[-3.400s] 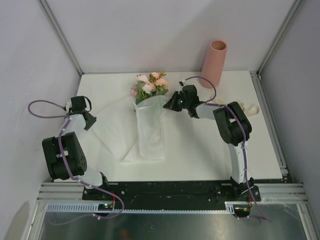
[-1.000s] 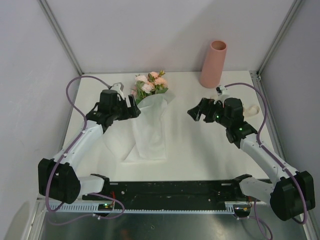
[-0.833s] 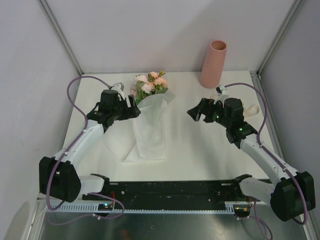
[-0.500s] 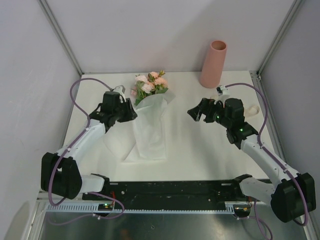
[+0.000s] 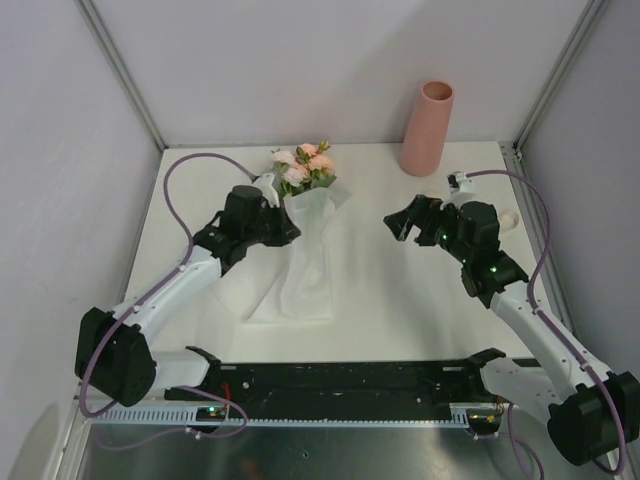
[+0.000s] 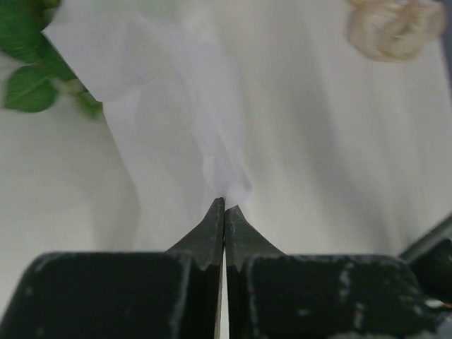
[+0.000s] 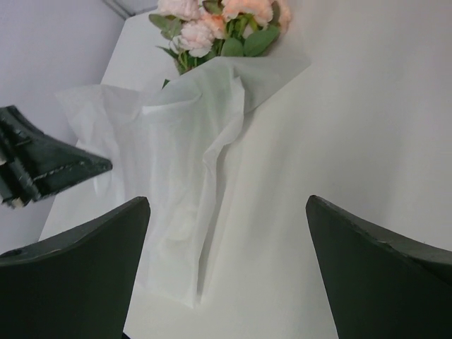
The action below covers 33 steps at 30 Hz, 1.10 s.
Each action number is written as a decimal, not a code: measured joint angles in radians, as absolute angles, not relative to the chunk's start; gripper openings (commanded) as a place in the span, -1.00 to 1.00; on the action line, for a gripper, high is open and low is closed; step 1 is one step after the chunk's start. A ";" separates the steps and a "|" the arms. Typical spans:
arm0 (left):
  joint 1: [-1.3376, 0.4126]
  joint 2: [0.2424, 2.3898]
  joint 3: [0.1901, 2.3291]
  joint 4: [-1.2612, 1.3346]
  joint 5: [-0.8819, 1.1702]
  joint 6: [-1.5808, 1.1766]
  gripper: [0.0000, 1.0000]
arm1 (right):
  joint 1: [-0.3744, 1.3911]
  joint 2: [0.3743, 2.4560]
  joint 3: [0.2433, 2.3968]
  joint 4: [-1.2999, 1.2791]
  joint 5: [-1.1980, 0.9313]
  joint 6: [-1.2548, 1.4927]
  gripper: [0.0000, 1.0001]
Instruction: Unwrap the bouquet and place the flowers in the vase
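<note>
The bouquet lies at the back middle of the table, its pink and peach flowers (image 5: 303, 167) poking out of a loosened white paper wrap (image 5: 305, 265). My left gripper (image 5: 292, 232) sits at the wrap's upper left edge. In the left wrist view the left gripper (image 6: 224, 203) is shut, with a fold of the thin paper (image 6: 176, 106) pinched at its tips. My right gripper (image 5: 397, 225) hovers to the right of the bouquet, open and holding nothing. From the right wrist, the right gripper (image 7: 227, 203) looks at the flowers (image 7: 212, 21) and paper (image 7: 191, 162). The salmon-pink vase (image 5: 428, 128) stands upright at the back right.
A cream ribbon bundle (image 5: 506, 218) lies on the table behind the right arm, also showing as a cream ribbon bundle (image 6: 392, 28) from the left wrist. The white table (image 5: 400, 310) is fenced by grey walls. Green leaves (image 6: 28, 85) lie beside the paper.
My left gripper has shut on the paper's edge and moved right, drawing the top of the wrap with it. The right arm shifted slightly right and opened.
</note>
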State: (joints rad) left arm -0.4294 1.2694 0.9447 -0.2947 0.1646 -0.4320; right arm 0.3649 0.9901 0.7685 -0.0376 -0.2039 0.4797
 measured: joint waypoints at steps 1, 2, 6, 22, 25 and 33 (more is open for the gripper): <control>-0.451 1.267 0.945 -0.276 0.175 -0.443 -1.00 | 0.364 0.979 0.768 -0.046 -0.188 0.482 0.99; -0.477 1.266 0.944 -0.247 0.190 -0.457 -1.00 | 0.364 0.968 0.768 -0.052 -0.171 0.482 0.99; -0.558 1.280 0.944 -0.097 0.263 -0.533 -1.00 | 0.358 0.928 0.768 -0.077 -0.116 0.477 0.99; -0.795 1.633 1.069 0.229 0.381 -0.627 -0.85 | 0.209 0.813 0.768 -0.149 -0.139 0.455 0.99; -0.805 1.675 1.092 0.255 0.402 -0.630 -0.33 | 0.207 0.806 0.768 -0.155 -0.162 0.461 0.99; -0.775 1.658 1.101 0.274 0.443 -0.627 0.52 | 0.212 0.834 0.800 -0.176 -0.216 0.486 0.94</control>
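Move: The left gripper already pinches the raised edge of the white wrapping paper. The bare table it is drawn over lies about 22 cm to its right, 4 cm back and 12 cm below. The flower heads are roughly 18 cm straight ahead and some 8 cm lower; the open right gripper hangs about 21 cm to the right, level in reach and a bit higher. From the right gripper that bare table is nearly straight below, some 17 cm down and 4 cm back. Sweep the left gripper about 22 cm to the right and slightly back, pulling the pinched paper off the stems towards the bare table; lift some 4 cm early, then sink again while turning the wrist roughly 30 degrees clockwise. At the far end open the fingers, let go of the paper and begin to rise. Shift the open, empty right gripper about 5 cm right and 3 cm up, clear of it. ##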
